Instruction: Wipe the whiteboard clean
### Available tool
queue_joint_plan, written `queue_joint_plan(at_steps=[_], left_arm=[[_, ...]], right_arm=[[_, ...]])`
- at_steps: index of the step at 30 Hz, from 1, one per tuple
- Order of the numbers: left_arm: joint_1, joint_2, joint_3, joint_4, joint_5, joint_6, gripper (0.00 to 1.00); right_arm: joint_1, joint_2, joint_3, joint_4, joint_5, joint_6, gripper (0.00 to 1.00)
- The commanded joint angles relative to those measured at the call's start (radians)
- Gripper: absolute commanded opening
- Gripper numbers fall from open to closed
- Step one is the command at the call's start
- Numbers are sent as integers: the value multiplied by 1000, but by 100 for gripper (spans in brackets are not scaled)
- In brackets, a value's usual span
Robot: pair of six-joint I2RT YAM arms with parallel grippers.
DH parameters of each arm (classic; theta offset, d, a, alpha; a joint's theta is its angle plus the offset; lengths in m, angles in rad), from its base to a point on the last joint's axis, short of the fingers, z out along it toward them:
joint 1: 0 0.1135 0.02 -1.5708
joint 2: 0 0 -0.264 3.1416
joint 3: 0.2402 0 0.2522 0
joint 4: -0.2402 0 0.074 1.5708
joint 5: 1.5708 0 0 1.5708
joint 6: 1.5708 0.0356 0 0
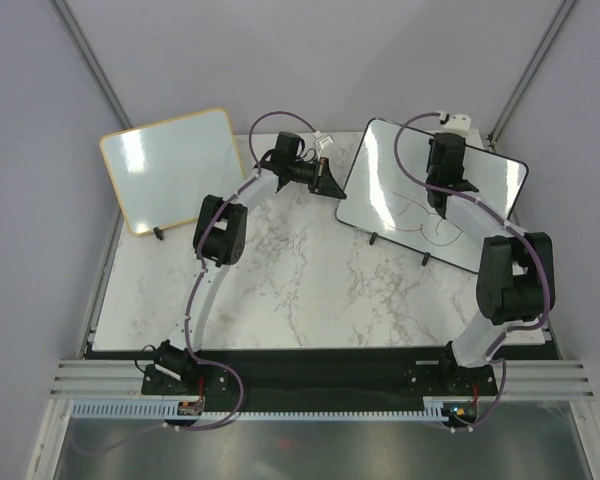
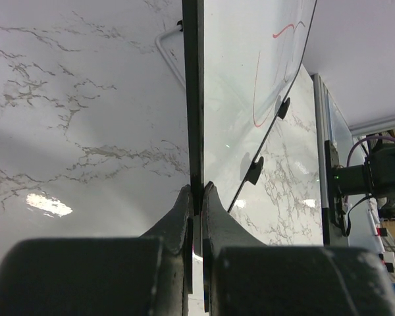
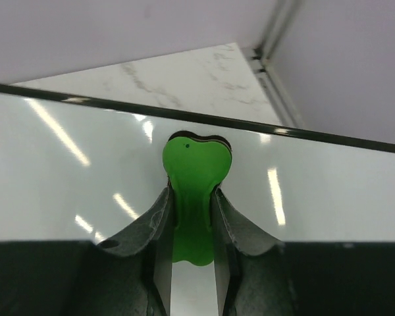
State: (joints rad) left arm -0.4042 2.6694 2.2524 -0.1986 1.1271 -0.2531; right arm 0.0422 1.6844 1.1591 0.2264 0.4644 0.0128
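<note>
The whiteboard (image 1: 500, 180), glossy white with a thin black frame and small black feet, stands tilted at the table's back right. Thin scribbles (image 1: 427, 226) mark its lower middle; in the left wrist view a red line (image 2: 258, 99) runs down the whiteboard (image 2: 243, 138). My left gripper (image 1: 327, 181) is shut on the board's left frame edge (image 2: 193, 99), with the fingers (image 2: 182, 212) pinching it from both sides. My right gripper (image 3: 192, 192) is shut on a green eraser (image 3: 196, 164), whose head rests against the whiteboard (image 3: 66, 178) near its upper edge. In the top view the right gripper (image 1: 444, 192) hides the eraser.
A second board with a light wooden frame (image 1: 175, 165) leans at the table's back left. A small white part of my right gripper shows at the black-framed board's top edge. The marble table (image 1: 300, 290) reaches forward to the arm bases. Grey walls close in the back and sides.
</note>
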Motion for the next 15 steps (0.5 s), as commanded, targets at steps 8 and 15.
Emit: queue_joint_plan(at_steps=[8, 15], left_arm=[[8, -36, 26, -2, -96, 71, 2], [7, -40, 24, -4, -95, 71, 2]], right_arm=[[329, 126, -44, 45, -6, 55, 0], [352, 150, -59, 17, 144, 121, 0]])
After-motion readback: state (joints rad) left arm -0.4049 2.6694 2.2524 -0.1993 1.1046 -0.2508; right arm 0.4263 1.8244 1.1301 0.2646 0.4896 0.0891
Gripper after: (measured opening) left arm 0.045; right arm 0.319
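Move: The right hand holds the green eraser near the whiteboard's far, raised edge. Its goal, the board's upper-left part, lies about 19 cm to its left, 1 cm back and 8 cm lower. The remaining red curves are roughly 11 cm left, 12 cm back and 11 cm below. The left hand grips the board's left edge; that upper-left part is about 10 cm to its right, 1 cm ahead and 5 cm above. The right hand sweeps the eraser about 20 cm left and downward across the board the left hand steadies. ##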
